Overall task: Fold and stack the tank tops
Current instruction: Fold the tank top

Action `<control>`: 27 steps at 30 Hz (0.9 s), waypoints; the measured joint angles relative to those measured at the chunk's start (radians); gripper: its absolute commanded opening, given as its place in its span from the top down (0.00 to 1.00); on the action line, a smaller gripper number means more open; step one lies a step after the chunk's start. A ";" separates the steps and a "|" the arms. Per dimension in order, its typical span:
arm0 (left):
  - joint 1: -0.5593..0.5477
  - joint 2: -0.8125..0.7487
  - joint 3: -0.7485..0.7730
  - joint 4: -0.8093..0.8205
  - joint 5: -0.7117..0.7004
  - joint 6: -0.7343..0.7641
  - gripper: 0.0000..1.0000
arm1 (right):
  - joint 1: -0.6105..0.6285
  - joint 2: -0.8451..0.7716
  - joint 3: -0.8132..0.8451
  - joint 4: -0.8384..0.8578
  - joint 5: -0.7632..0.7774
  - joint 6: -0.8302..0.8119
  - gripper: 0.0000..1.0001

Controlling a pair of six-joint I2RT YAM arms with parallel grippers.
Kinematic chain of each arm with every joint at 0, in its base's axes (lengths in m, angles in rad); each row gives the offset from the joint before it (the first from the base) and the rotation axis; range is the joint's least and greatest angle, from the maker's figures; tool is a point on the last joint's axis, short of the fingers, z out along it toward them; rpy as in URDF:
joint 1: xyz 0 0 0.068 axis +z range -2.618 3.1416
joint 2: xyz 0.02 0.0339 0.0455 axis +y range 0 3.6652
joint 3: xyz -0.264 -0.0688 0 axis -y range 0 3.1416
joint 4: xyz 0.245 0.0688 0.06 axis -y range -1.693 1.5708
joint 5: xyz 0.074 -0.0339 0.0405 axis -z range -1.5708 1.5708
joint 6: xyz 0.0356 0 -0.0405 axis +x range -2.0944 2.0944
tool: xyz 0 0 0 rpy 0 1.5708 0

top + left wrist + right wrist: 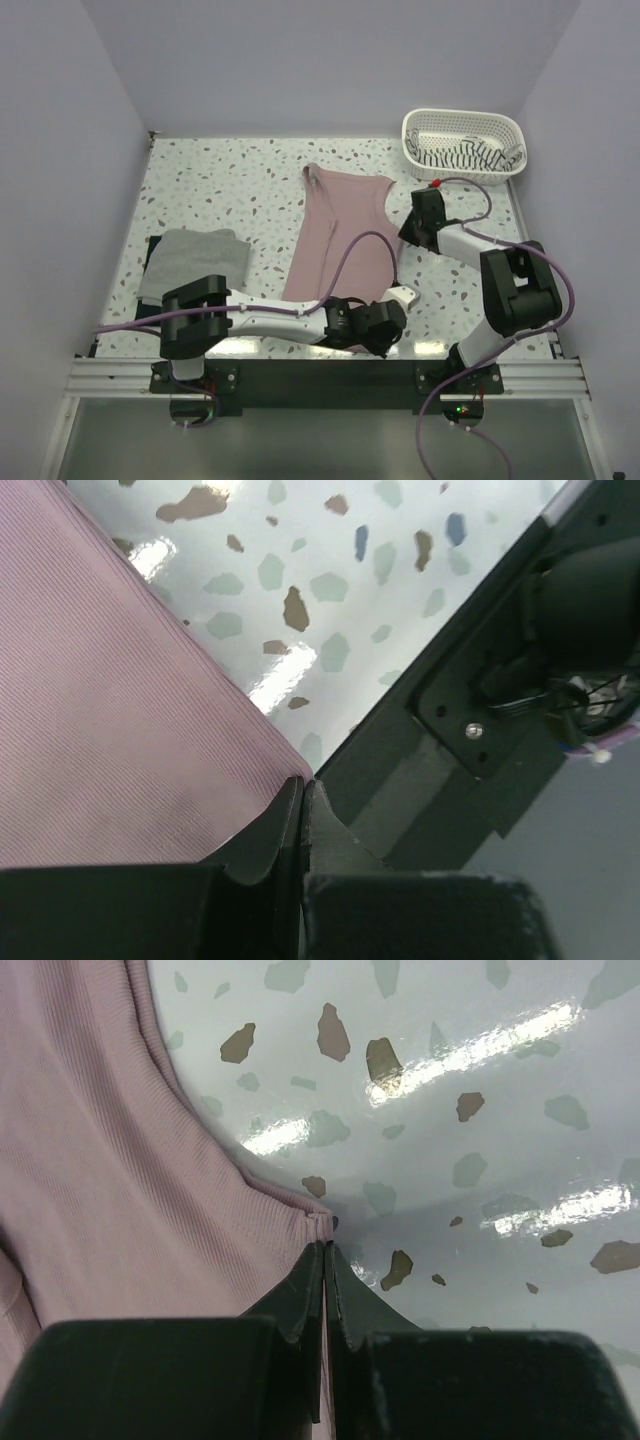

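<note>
A dusty pink tank top [340, 235] lies with its left side folded in, in the middle of the table. My left gripper [385, 325] is at its near right corner by the table's front edge; in the left wrist view the jaws [303, 780] are shut on the corner of the pink cloth [120, 730]. My right gripper [410, 232] is at the top's right edge, shut on a bunched bit of the pink hem [326, 1222]. A folded light grey tank top [195, 262] rests at the left on a dark one [153, 252]. A striped top [465, 155] lies in the basket.
The white lattice basket [508, 130] stands at the back right corner. The speckled table [230, 180] has walls on three sides. The black mounting rail [450, 750] runs right beside my left gripper at the near edge.
</note>
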 measured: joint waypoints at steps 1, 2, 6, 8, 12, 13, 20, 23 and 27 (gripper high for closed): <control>0.000 -0.020 -0.012 0.015 0.002 -0.001 1.00 | 0.000 -0.008 0.000 -0.006 0.005 -0.005 1.00; 0.000 -0.039 -0.026 0.026 0.002 -0.003 1.00 | 0.000 -0.015 0.000 -0.014 0.013 -0.010 1.00; 0.007 -0.100 -0.075 0.058 0.008 -0.012 1.00 | 0.000 -0.039 0.006 -0.046 0.023 -0.027 1.00; 0.016 -0.126 -0.104 0.074 0.009 -0.026 1.00 | 0.001 -0.043 0.018 -0.060 0.023 -0.034 1.00; 0.045 -0.181 -0.176 0.094 0.009 -0.054 1.00 | 0.010 -0.045 0.057 -0.085 0.024 -0.042 1.00; 0.055 -0.197 -0.197 0.097 0.007 -0.063 1.00 | 0.016 -0.045 0.067 -0.088 0.024 -0.042 1.00; 0.093 -0.320 -0.325 0.094 -0.028 -0.119 1.00 | 0.095 -0.025 0.156 -0.111 0.055 -0.044 1.00; 0.101 -0.373 -0.379 0.093 -0.047 -0.145 1.00 | 0.141 0.016 0.209 -0.115 0.073 -0.041 1.00; 0.109 -0.416 -0.435 0.085 -0.068 -0.176 1.00 | 0.197 0.085 0.272 -0.129 0.085 -0.037 1.00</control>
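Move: Some 18 cm to the left of the left hand, about 1 cm farther out and 3 cm below it, is the hem end of the tank top's already folded left flap; the grey stack lies around 42 cm left and 24 cm ahead. From the right hand, the flap's upper part is roughly 20 cm left, 4 cm ahead and 2 cm lower. The tank top's right strap is 16 cm ahead, 4 cm left; the left strap is 19 cm ahead, 22 cm left. Lifting first, both hands keep their shut grip on the tank top's right side, left hand at the hem and right hand near the armhole, then carry it left over the middle towards the folded flap. The left hand sweeps about 10 cm left and slightly forward; the right goes some 8 cm left, rising 5 cm and easing forward. Both wrists turn counter-clockwise, the left one by about 15 degrees. ##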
